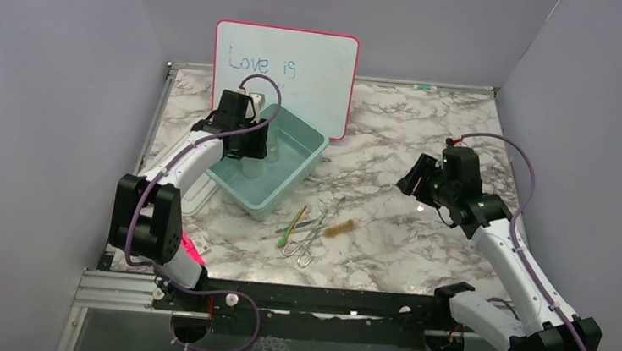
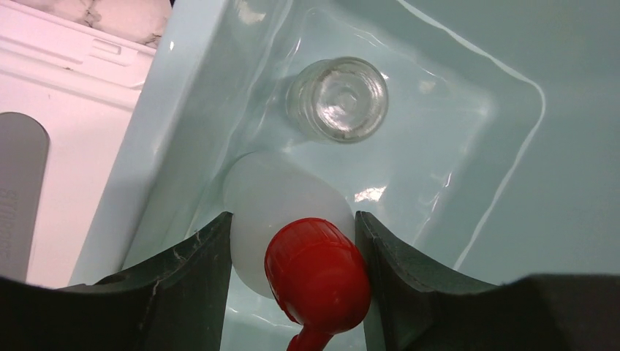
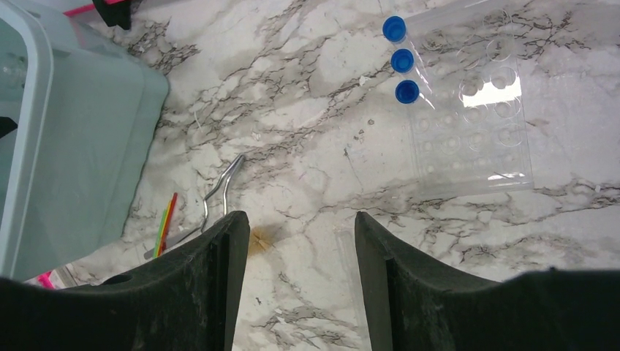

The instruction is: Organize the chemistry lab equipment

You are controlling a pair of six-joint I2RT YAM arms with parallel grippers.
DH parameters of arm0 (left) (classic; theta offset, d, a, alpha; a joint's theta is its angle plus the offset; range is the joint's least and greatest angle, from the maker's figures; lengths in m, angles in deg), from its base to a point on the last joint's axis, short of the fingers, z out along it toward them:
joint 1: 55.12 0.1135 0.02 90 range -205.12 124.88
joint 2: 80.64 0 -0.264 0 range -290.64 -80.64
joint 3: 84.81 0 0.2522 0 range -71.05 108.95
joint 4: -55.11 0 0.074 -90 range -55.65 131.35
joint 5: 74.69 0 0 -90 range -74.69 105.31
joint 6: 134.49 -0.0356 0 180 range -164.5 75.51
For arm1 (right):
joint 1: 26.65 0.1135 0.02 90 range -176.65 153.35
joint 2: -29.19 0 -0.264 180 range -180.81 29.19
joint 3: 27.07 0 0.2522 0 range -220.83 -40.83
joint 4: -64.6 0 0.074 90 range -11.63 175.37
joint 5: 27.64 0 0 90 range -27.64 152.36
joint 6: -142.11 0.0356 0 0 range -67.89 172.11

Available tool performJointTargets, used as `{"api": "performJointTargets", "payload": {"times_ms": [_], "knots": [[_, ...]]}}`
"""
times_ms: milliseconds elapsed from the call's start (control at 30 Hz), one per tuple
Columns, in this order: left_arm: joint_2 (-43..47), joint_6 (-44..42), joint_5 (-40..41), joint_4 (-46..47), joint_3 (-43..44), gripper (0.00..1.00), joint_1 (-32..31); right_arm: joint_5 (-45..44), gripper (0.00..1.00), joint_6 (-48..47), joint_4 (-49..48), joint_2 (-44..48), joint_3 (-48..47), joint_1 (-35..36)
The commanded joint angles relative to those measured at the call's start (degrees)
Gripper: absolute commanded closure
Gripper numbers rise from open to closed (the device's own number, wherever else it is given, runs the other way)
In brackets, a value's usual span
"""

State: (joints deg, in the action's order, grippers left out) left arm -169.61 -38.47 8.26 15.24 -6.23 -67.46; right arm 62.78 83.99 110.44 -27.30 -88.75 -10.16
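My left gripper (image 2: 292, 219) reaches down into the teal bin (image 1: 315, 142) and is shut on the white squeeze bottle (image 2: 274, 190); the bottle's red nozzle cap (image 2: 318, 267) presses against the right finger. A small glass flask (image 2: 338, 99) stands upright in the bin just beyond it. Metal tongs (image 1: 313, 231) and a brown bristle brush (image 1: 339, 226) lie on the marble in front of the bin. My right gripper (image 3: 301, 219) hangs open above bare marble. Blue-capped clear tubes (image 3: 401, 60) lie at a clear rack (image 3: 471, 131) beyond it.
The pink-framed whiteboard (image 1: 287, 71) leans against the back wall behind the bin. A white lid (image 2: 73, 110) lies left of the bin. A green and yellow stick (image 1: 293, 222) lies beside the tongs. A pink marker (image 1: 191, 248) sits near the left arm's base.
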Motion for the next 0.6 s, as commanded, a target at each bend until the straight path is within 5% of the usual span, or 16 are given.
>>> {"api": "performJointTargets", "payload": {"times_ms": [0, 567], "knots": [[-1.9, 2.4, 3.7, 2.0, 0.2, 0.46, 0.4, 1.0, 0.41, -1.1, -1.5, -0.1, -0.4, -0.2], [5.6, 3.5, 6.4, -5.4, 4.9, 0.12, 0.4, 0.2, 0.41, -1.4, 0.1, 2.2, -1.9, -0.2]]}}
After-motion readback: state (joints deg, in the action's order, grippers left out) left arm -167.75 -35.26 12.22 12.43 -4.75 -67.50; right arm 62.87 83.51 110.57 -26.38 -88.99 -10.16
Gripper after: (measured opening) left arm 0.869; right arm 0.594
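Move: The white bottle with the red cap is already between the left fingers, its middle about 3 cm below the hand point, inside the green bin, whose middle lies some 4 cm to the right and 5 cm below. The glass jar in the bin stands about 6 cm ahead and 5 cm to the right, some 7 cm lower; the white lid lies level with the hand, about 17 cm to its left. From the idle right hand, the bottle is roughly 40 cm to the left, 8 cm ahead and 12 cm lower. The left hand lets go of the white bottle near the bin's left side: it stays almost in place, drifting under 1 cm, while the fingers spread from a little over half open to nearly wide open and come clear of the bottle's sides. Over the same time the wrist turns about 5 degrees counter-clockwise, and at the very end the hand begins to rise, some 1.5 cm up off the bottle, with a slight shift to the left. ##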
